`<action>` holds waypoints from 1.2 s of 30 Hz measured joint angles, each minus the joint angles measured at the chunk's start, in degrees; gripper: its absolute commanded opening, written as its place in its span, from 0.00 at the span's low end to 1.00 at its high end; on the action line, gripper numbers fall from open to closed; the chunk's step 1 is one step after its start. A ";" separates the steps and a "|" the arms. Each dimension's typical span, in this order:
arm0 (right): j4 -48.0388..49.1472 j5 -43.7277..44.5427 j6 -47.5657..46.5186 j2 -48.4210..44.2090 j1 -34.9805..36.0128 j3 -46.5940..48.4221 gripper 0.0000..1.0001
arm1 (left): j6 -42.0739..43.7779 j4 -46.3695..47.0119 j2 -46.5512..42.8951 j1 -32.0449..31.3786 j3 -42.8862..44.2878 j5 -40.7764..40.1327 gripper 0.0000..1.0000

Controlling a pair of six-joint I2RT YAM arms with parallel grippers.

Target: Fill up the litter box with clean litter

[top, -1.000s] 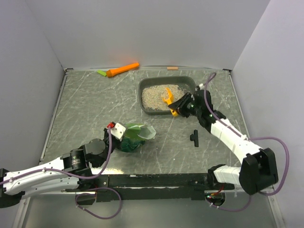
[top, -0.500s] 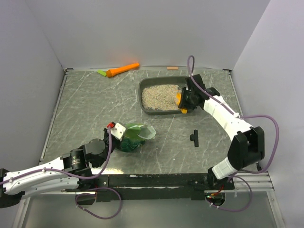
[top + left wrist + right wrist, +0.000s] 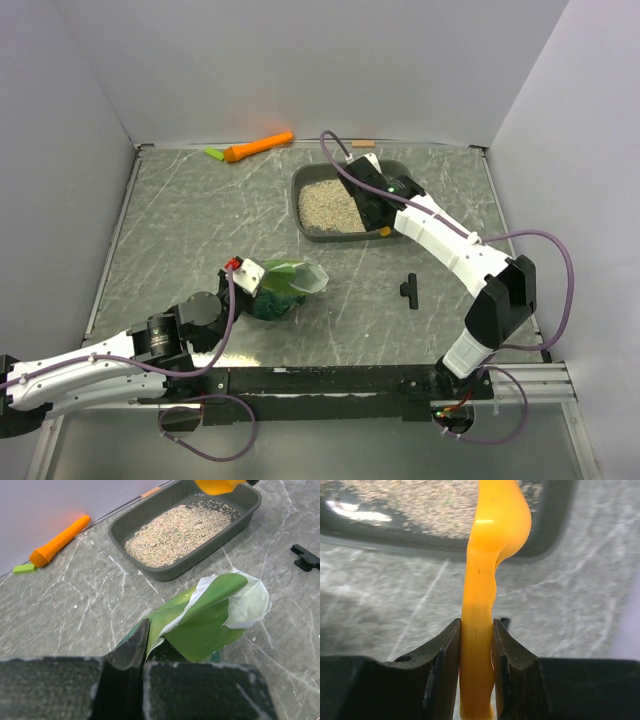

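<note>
The dark grey litter box stands at the back right of the table and holds a layer of beige clean litter. My right gripper hangs above the box's right end, shut on the handle of an orange scoop. In the top view only a bit of the scoop shows under the arm. In the left wrist view the scoop hovers over the box and its litter. My left gripper is shut on the edge of a crinkled green bag, which it holds up with its mouth open.
An orange stick with a green piece lies along the back wall. A small black clip sits on the table right of the bag. Grey walls close in the left, back and right sides.
My right arm has turned its gripper while staying over the box's right end, carrying the scoop. The left arm and the bag have not moved.
</note>
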 measured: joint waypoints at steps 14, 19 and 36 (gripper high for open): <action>-2.32 -25.05 -0.28 -20.98 1.49 -0.85 0.00 | 0.04 -0.02 -0.35 0.00 0.00 -0.07 0.01; -2.93 -38.01 1.62 -28.96 2.12 -3.45 0.00 | 0.02 -0.02 -0.37 0.00 0.00 -0.09 0.01; -11.74 -50.40 4.68 -37.75 3.80 -10.88 0.00 | 0.04 -0.02 -0.39 0.00 0.00 -0.24 0.01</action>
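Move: The litter bag's mouth, where the right hand is taking the scoop, lies about 17 cm back and 17 cm to the left of that hand, near its height. The litter box's middle is roughly 8 cm ahead, 4 cm left and 11 cm below; the black clip lies some 14 cm back, 7 cm right and 13 cm down. From the left hand, the mouth is about 6 cm right, 1 cm back and 3 cm below. The orange scoop, still gripped by its handle in the right hand, is lifted off over the litter box and carried back some 23 cm towards the bag's mouth, rising about 12 cm on the way and sinking slightly at the end. The wrist rolls its left side up and swings counter-clockwise, some 55 degrees in all, until the fingers point left and down. The left hand stays put, keeping its pinch on the bag's rim. ##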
